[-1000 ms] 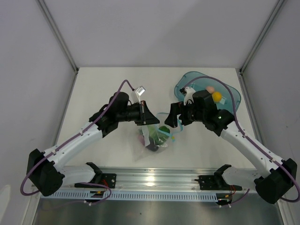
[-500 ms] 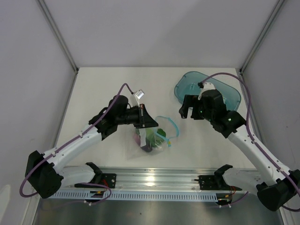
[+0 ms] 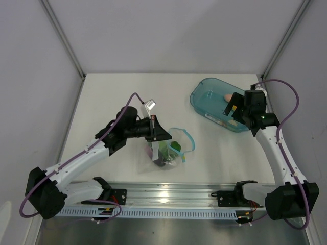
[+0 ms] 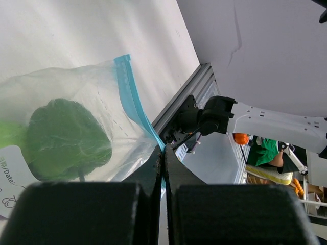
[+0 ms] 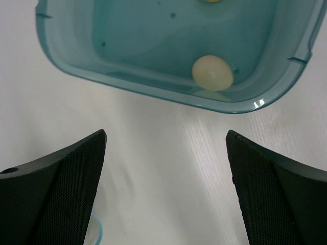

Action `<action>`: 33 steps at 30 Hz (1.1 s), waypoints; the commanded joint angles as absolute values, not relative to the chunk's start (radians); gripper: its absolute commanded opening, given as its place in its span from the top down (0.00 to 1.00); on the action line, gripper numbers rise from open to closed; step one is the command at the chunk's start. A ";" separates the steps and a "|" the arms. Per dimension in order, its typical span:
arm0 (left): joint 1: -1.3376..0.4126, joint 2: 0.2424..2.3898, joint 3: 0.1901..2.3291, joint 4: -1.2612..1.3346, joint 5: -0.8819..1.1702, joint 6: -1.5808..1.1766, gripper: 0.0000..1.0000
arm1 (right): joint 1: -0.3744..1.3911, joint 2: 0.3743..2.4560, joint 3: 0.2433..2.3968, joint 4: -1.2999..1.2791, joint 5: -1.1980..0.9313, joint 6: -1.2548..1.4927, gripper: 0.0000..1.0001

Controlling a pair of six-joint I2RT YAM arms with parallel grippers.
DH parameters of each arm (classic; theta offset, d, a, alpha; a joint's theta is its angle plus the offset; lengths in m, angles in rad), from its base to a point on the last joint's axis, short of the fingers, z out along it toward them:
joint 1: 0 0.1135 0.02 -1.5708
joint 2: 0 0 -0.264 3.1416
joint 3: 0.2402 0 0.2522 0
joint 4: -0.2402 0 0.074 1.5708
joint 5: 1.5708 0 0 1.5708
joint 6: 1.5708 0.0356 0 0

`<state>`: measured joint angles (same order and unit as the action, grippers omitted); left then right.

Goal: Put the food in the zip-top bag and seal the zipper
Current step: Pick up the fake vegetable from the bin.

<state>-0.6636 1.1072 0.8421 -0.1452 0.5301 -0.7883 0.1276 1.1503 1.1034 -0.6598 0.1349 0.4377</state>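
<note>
The zip-top bag [image 3: 166,152] hangs from my left gripper [image 3: 159,134], which is shut on its light-blue zipper [image 3: 185,137] edge. In the left wrist view the zipper [image 4: 130,97] runs down into the closed jaws of the left gripper [image 4: 164,153]. A green pepper [image 4: 66,140] shows through the bag [image 4: 110,89]. More food, green and purple, sits in the bag's bottom [image 3: 164,159]. My right gripper [image 3: 234,108] hovers open above the teal tub [image 3: 207,99]. A pink egg-shaped piece [image 3: 227,97] [image 5: 212,72] lies in the tub [image 5: 153,89], beyond the right gripper [image 5: 166,135].
A sliver of yellow-orange fruit [image 5: 212,1] shows at the top edge of the right wrist view, inside the tub. Grey walls close off the table at left, right and back. An aluminium rail [image 3: 168,196] runs along the near edge.
My right arm has drawn back from the bag's mouth, up and right, to above the tub, staying open. The left gripper keeps its hold and the bag has sagged slightly.
</note>
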 commanded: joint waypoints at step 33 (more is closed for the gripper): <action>-0.666 1.086 0.792 -0.052 0.595 -0.801 0.99 | -0.043 1.945 1.483 -0.788 0.161 0.509 0.05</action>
<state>-0.6636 1.1046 0.7979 -0.0906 0.5797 -0.8112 -0.0399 1.9419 1.4776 -0.7574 0.2012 0.5079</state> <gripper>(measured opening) 0.005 0.955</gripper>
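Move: The small pale vegetable by the bin's near wall lies about 8 cm ahead of the open right hand, 6 cm to its right and some 18 cm below. The yellow fruit is roughly 9 cm farther out than that vegetable and about 1 cm more to the right; the pinkish egg is some 14 cm beyond it and 2 cm to its left. From the left hand, the vegetable is about 20 cm ahead, 31 cm right and 20 cm down. The right hand's open fingers end up astride the small pale vegetable, with no grip on it yet. The hand sinks some 16 cm into the bin while going forward and right, overshoots forward slightly and eases back a little. On the way the fingers tip down by about 30 degrees and the hand turns slightly clockwise, staying wide open. ##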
